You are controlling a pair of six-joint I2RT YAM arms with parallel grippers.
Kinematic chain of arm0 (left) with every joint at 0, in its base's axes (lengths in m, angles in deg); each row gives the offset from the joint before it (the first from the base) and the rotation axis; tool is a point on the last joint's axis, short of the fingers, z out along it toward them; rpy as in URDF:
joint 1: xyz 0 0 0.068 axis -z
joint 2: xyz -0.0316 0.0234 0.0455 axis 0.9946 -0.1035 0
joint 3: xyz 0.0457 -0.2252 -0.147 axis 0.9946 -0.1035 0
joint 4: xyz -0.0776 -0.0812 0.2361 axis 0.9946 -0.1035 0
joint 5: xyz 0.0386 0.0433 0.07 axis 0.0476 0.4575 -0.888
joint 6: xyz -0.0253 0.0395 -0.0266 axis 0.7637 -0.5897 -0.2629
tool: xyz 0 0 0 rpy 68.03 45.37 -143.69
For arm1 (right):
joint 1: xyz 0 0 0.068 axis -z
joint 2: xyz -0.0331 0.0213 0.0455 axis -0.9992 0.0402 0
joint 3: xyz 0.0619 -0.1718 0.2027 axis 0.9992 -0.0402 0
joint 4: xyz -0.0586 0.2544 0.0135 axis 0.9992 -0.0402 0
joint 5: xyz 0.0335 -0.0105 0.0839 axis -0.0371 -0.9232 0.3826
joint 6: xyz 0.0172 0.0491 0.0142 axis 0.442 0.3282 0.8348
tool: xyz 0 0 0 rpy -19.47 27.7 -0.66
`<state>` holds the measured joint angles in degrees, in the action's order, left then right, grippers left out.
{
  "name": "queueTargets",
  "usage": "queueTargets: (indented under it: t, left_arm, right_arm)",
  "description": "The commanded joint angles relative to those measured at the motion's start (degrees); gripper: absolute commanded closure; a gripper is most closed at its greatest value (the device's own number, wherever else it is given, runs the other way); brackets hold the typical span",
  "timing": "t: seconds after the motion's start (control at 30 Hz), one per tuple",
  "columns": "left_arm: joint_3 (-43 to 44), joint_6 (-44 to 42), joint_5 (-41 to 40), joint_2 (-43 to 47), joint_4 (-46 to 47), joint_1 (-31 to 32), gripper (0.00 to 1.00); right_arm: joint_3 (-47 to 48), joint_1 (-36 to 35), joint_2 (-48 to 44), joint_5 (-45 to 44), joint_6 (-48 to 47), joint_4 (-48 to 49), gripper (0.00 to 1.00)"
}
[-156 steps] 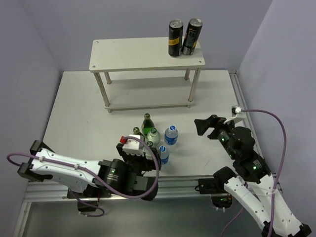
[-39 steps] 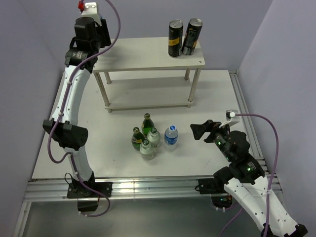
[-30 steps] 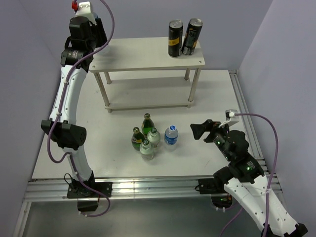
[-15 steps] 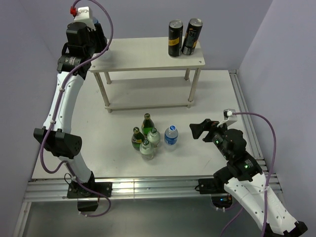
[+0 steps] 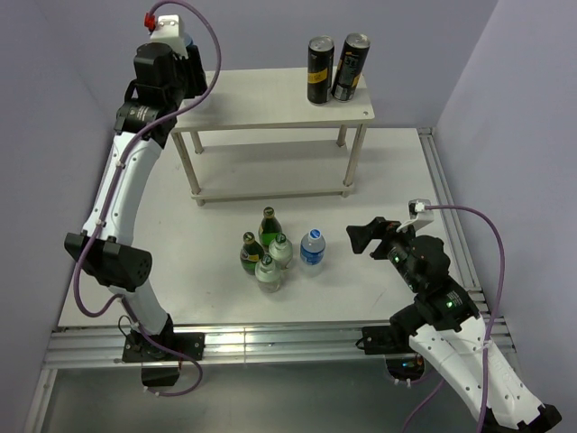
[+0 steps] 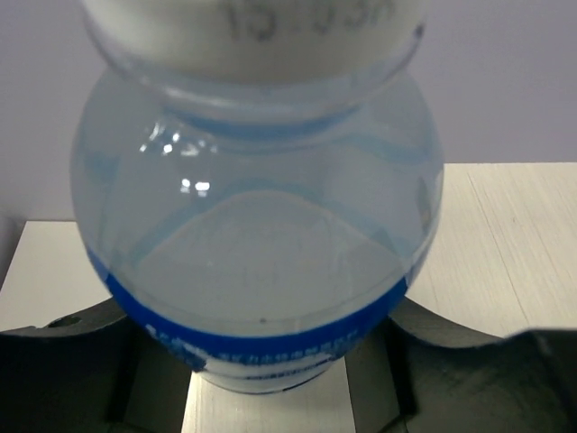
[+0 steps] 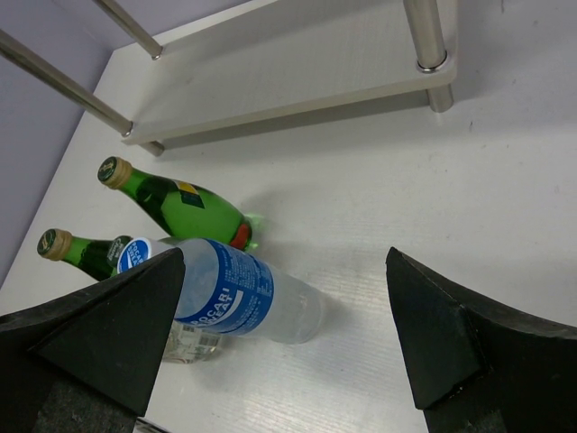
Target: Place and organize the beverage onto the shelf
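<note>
My left gripper (image 5: 183, 70) is shut on a clear plastic bottle with a blue label (image 6: 257, 244). It holds the bottle upright at the left end of the shelf's top board (image 5: 261, 101). Whether the bottle touches the board I cannot tell. Its blue cap (image 5: 188, 41) shows in the top view. On the table stand the other plastic bottle (image 5: 312, 248), two dark green bottles (image 5: 268, 225) (image 5: 251, 253) and two clear glass bottles (image 5: 280, 250) (image 5: 267, 272). My right gripper (image 5: 364, 237) is open and empty, just right of that plastic bottle (image 7: 230, 289).
Two black cans (image 5: 321, 69) (image 5: 350, 67) stand at the right end of the top board. The shelf's lower board (image 7: 297, 81) is bare. The purple walls stand close behind and beside the shelf. The table's right rail (image 5: 444, 207) runs near my right arm.
My left arm has lifted one plastic bottle from the cluster up to the shelf's top left end, and in the last half second shifted right. The right gripper has barely moved.
</note>
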<state>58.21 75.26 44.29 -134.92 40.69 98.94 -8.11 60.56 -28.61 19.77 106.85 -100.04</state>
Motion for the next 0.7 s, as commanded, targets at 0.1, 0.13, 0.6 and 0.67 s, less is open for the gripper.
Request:
queueTargets:
  t: [0.1,0.13,0.6,0.67]
  left_arm:
    - [-1.67,-0.62,-1.71,-0.17,0.03,1.21,0.35]
    - [-1.76,-0.79,-1.98,-0.09,0.03,1.38,0.33]
    - [-4.4,-0.36,-3.56,2.11,0.65,2.53,0.01]
    - [-4.66,-0.27,-4.09,3.42,0.12,2.88,0.01]
  right_arm:
    - [-0.85,-0.2,-0.53,-0.9,-0.43,2.42,0.0]
    - [-0.77,-0.29,-0.53,-0.98,-0.52,2.42,0.0]
    - [-1.03,-0.2,-0.62,-1.16,-0.52,2.6,0.0]
    - [-1.12,-0.2,-0.62,-1.25,-0.52,2.86,0.0]
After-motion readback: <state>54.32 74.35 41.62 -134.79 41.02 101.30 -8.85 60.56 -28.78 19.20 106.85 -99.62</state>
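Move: The blue-labelled bottle is already upright in the left fingers, its middle about at the hand point. The spot for it on the shelf's top board is straight below, about 10 cm down. The near black can stands some 32 cm to that hand's right, level in depth and about 2 cm lower; the second can is roughly 38 cm right, equally level and low. From the right hand, the bottle lies some 30 cm ahead, 40 cm left and 20 cm higher. The bottle is let go on the left end of the shelf's top board: the left fingers spread from a bit over half open to fully open, easing off its sides. Partway through the opening the left hand sinks about 3 cm alongside the bottle towards the board and drifts about 1 cm right, its wrist barely turning. ##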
